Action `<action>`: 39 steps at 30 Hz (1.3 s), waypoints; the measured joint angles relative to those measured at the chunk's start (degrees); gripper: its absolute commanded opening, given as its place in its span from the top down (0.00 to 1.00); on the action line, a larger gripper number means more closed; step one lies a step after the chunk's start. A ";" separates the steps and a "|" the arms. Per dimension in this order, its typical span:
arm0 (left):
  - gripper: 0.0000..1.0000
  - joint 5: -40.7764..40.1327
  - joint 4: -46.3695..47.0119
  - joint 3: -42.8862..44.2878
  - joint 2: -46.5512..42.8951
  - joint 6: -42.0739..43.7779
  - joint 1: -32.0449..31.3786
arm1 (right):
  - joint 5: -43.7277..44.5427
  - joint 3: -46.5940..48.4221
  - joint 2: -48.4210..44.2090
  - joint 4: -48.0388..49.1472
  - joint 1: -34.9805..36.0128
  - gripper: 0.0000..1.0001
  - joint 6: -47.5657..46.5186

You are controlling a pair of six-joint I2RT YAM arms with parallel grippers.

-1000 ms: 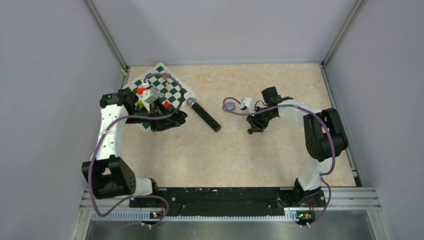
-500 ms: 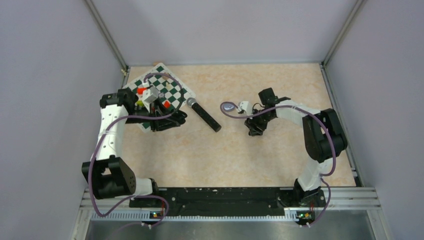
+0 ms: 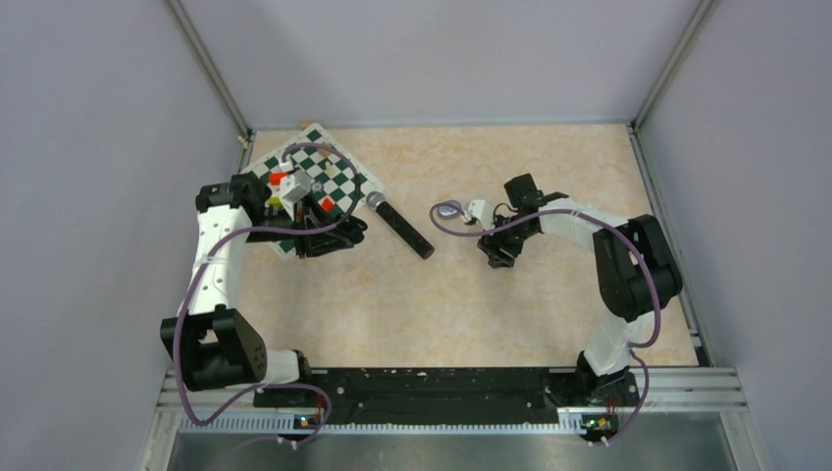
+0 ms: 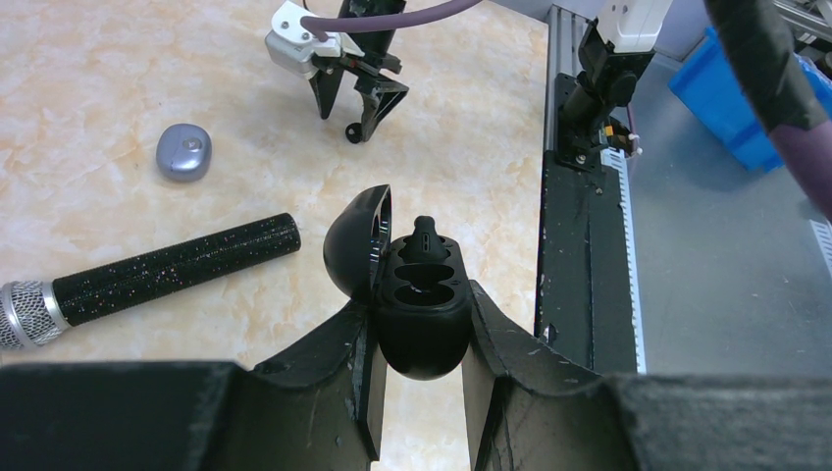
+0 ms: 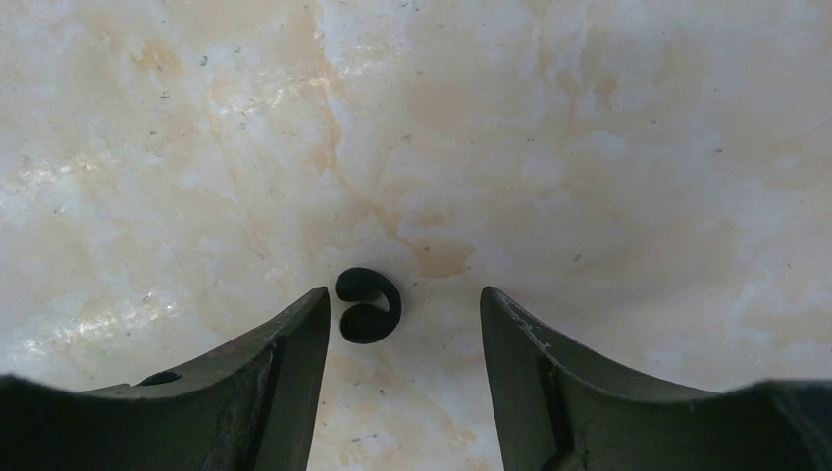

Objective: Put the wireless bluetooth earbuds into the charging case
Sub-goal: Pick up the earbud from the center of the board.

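My left gripper (image 4: 420, 302) is shut on the lower body of a black charging case (image 4: 417, 294), held well above the table with its lid (image 4: 355, 250) swung open to the left. One glossy black earbud (image 4: 424, 234) sits in the far slot. The near slot is empty. A second black earbud (image 5: 368, 305) lies on the table between the fingers of my right gripper (image 5: 403, 294), close to the left fingertip (image 5: 312, 306) and apart from it. That gripper is open and low over the table. In the top view it (image 3: 494, 257) is right of centre.
A closed pale purple oval case (image 4: 183, 152) lies on the table beyond the microphone (image 4: 147, 280), partly behind the right arm's cable in the top view. A green-and-white chessboard (image 3: 338, 175) with small blocks lies at the back left, beside my left arm.
My right gripper has shifted slightly left and its jaws have spread wider. The left arm and the black case have not moved.
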 measured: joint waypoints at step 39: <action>1.00 0.00 1.97 0.00 -0.26 -1.90 0.00 | -16.96 8.04 8.85 -6.54 -11.06 0.83 12.92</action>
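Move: The earbud lies on the table between the right hand's open fingers, nearer the back one: about 1 cm back from that hand, level sideways and 1 cm below. The silver case stands roughly 12 cm ahead of the hand and 10 cm to its left, and the microphone's middle some 8 cm ahead and 21 cm left, both about 1 cm lower. From the left hand the earbud is some 8 cm ahead, 27 cm right and 26 cm down. The earbud is left ungripped as the right hand draws back and rises, then loops forward over about 4 cm at up to 4 cm above its start and comes down again, stopping just ahead of the earbud. Its fingers close from over half open to nearly shut, while the wrist swings some 30 degrees, clockwise and with the fingers less steep. The left hand keeps holding the open black case. ##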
